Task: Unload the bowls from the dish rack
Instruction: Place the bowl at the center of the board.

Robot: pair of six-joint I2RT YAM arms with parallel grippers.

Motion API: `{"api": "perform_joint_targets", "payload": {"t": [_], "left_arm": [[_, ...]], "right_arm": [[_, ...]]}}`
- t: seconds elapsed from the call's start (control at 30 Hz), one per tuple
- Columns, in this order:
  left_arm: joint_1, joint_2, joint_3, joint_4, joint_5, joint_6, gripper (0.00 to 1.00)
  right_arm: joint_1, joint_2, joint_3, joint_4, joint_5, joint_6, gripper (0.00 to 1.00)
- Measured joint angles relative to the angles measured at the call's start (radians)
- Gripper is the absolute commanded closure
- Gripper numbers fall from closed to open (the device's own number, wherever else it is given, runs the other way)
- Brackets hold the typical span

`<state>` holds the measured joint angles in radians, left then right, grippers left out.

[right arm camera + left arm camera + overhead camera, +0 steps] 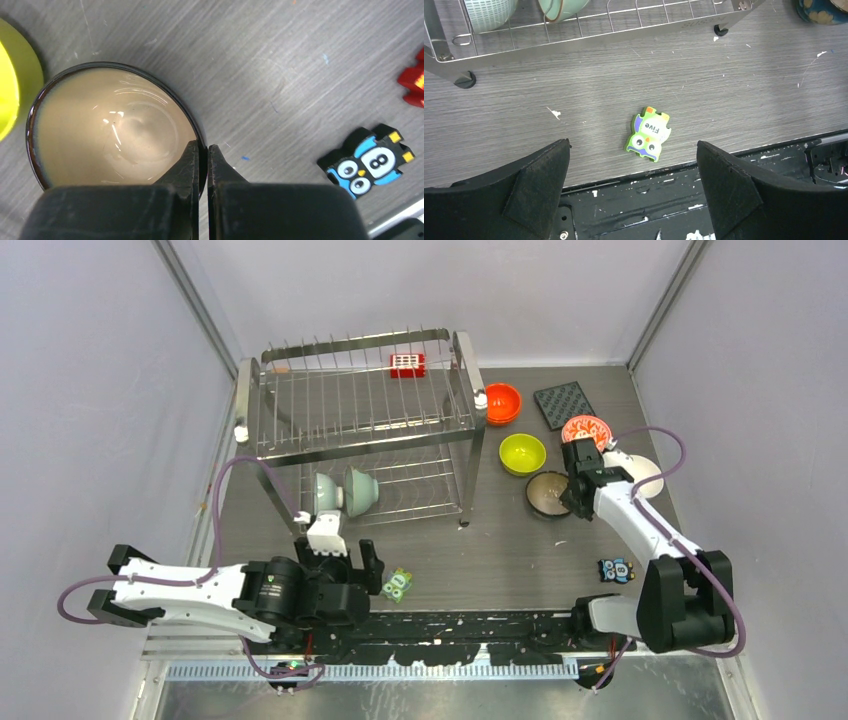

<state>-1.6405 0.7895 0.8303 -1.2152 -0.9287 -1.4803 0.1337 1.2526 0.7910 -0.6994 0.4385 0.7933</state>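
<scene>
The steel wire dish rack stands at the back left. Two pale bowls lean on its lower tier, and their bottoms show in the left wrist view. My right gripper is shut on the rim of a dark bowl with a beige inside, which rests on the table. One finger is inside the rim and one outside. My left gripper hangs wide open and holds nothing, over the table's near edge in front of the rack.
Right of the rack sit an orange bowl, a yellow-green bowl, a red-flowered bowl, a white bowl and a dark square mat. A green owl toy and a blue one lie near the front.
</scene>
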Motion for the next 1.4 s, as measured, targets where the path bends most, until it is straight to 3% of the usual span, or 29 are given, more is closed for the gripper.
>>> {"api": "perform_joint_targets", "payload": {"t": [0.27, 0.47, 0.63, 0.97, 1.23, 1.4], "left_arm": [[0.0, -0.034, -0.012, -0.002, -0.037, 0.021, 0.02], [0.0, -0.056, -0.02, -0.006, -0.059, 0.032, 0.02], [0.0, -0.054, -0.02, -0.006, -0.075, 0.062, 0.02], [0.0, -0.023, -0.015, 0.006, -0.101, 0.155, 0.03], [0.0, -0.019, -0.003, 0.061, -0.126, 0.263, 0.03], [0.0, -0.024, -0.004, 0.201, -0.122, 0.45, 0.03]], "right_arm": [[-0.021, 0.059, 0.015, 0.086, -0.031, -0.013, 0.99], [-0.026, 0.059, 0.015, 0.098, -0.057, -0.032, 0.73], [-0.026, 0.047, 0.013, 0.092, -0.09, -0.044, 0.58], [-0.025, -0.114, 0.013, 0.055, -0.162, -0.05, 0.4], [-0.025, -0.284, 0.048, -0.06, -0.231, -0.067, 0.35], [-0.016, -0.434, 0.086, -0.107, -0.325, -0.074, 0.36]]}}
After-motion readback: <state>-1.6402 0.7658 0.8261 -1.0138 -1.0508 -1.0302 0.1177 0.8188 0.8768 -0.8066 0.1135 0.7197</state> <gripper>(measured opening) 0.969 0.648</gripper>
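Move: The right hand holds the blue bowl by its right rim, close above the table. The spot the bowl's middle is taken to lies about 4 cm ahead, 4 cm left and 3 cm lower. The green-yellow bowl is 9 cm ahead and 9 cm left, the patterned bowl stack 13 cm ahead and 4 cm right, the white bowl 5 cm ahead and 13 cm right. From the left hand that spot is roughly 14 cm ahead, 35 cm right and 12 cm down. Still pinching the blue bowl's rim, the right hand carries it some 2 cm forward beside the green-yellow bowl and pauses. Then its fingers open to about two thirds and let go of the rim, and it climbs some 12 cm, drawing back and left about 4 cm each as the fingers swing up. The empty left hand, still open, eases up and forward 2 to 3 cm. ##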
